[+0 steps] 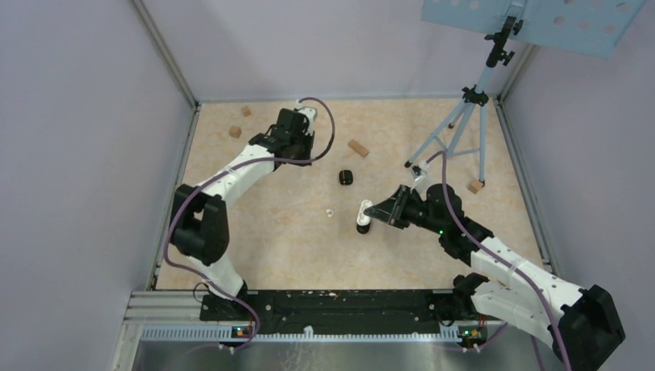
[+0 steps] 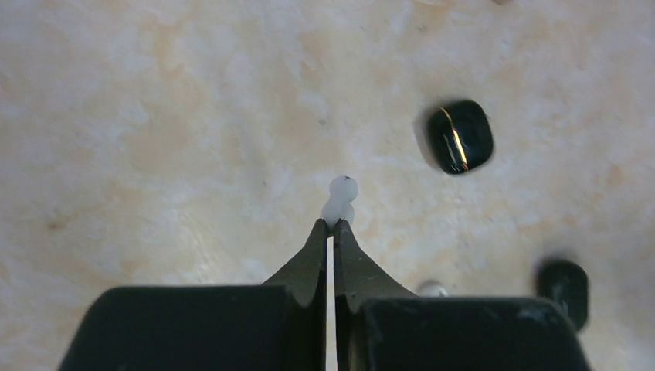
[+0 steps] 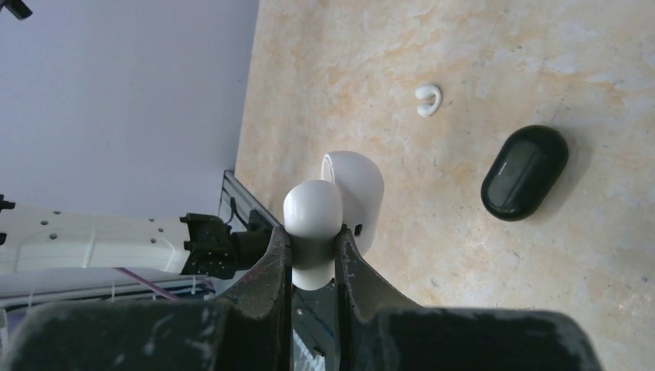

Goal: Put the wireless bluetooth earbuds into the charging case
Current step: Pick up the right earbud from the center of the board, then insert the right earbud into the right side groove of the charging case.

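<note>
My left gripper [image 2: 333,224] is shut on a small white earbud [image 2: 341,197], pinched by its end at the very fingertips so most of it sticks out ahead. From above, that gripper [image 1: 306,117] sits at the far middle of the table. My right gripper [image 3: 313,236] is shut on the white charging case [image 3: 317,212], whose other half [image 3: 357,193] stands open beside it. In the top view this case [image 1: 362,216] is near the table's centre. A second white earbud [image 3: 427,99] lies loose on the table [image 1: 328,212].
A closed black case [image 1: 345,177] lies between the two grippers [image 3: 525,171] [image 2: 460,136]. Tan wooden blocks [image 1: 358,148] are scattered at the back and right. A tripod [image 1: 463,127] stands at the back right. Grey walls enclose the table.
</note>
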Controlling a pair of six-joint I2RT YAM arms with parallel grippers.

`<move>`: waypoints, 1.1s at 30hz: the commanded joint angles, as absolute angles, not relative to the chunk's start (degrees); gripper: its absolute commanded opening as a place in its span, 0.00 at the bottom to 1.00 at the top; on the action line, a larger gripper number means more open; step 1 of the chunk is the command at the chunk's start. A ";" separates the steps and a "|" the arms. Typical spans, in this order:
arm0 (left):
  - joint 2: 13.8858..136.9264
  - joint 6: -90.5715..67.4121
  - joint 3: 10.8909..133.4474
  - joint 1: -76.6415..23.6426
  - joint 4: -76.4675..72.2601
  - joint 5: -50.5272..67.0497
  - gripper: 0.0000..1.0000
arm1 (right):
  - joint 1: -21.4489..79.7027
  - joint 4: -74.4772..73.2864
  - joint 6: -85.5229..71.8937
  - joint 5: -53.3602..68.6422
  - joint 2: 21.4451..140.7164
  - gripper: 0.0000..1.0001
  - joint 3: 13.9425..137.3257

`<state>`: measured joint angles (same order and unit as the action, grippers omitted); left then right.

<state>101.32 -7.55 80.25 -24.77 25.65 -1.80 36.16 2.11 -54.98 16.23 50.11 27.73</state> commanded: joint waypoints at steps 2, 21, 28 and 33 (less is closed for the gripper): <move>90.42 -15.28 72.22 -24.63 27.45 13.16 0.00 | 33.99 15.46 -54.41 22.45 48.83 0.00 24.27; 59.82 -40.79 49.53 -31.76 12.73 33.19 0.00 | 33.08 35.38 -58.14 32.23 54.53 0.00 17.99; 62.70 -43.60 52.21 -36.27 11.83 31.01 0.00 | 33.13 32.72 -59.68 29.44 55.56 0.00 19.04; 68.02 -40.99 58.11 -36.56 19.11 32.01 0.00 | 33.13 33.31 -59.90 29.85 55.65 0.00 18.80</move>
<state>64.66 -42.09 51.94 -36.29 15.70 31.70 33.56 30.48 -59.61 30.04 55.57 17.98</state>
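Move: The white charging case, open in the right fingers, lies about 21 cm back, 13 cm right and some 5 cm above the left hand, which already holds a white earbud. Roughly 9 cm below the left hand, the other earbud lies 11 cm back and 4 cm right, and a black case 2 cm ahead and 8 cm right. From the right hand, the white case sits just at the fingertips, about 1 cm ahead and 1 cm left. Still pinching the earbud in shut fingers, the left hand carries it back about 22 cm towards the open white case, climbing and veering right some 10 cm each, while its wrist rolls about 50 degrees so the fingers swing from steeply down to pointing mostly right. The right hand keeps its grip on the case, eases a couple of centimetres left and slightly back, and turns it some 15 degrees, partly counter-clockwise. ##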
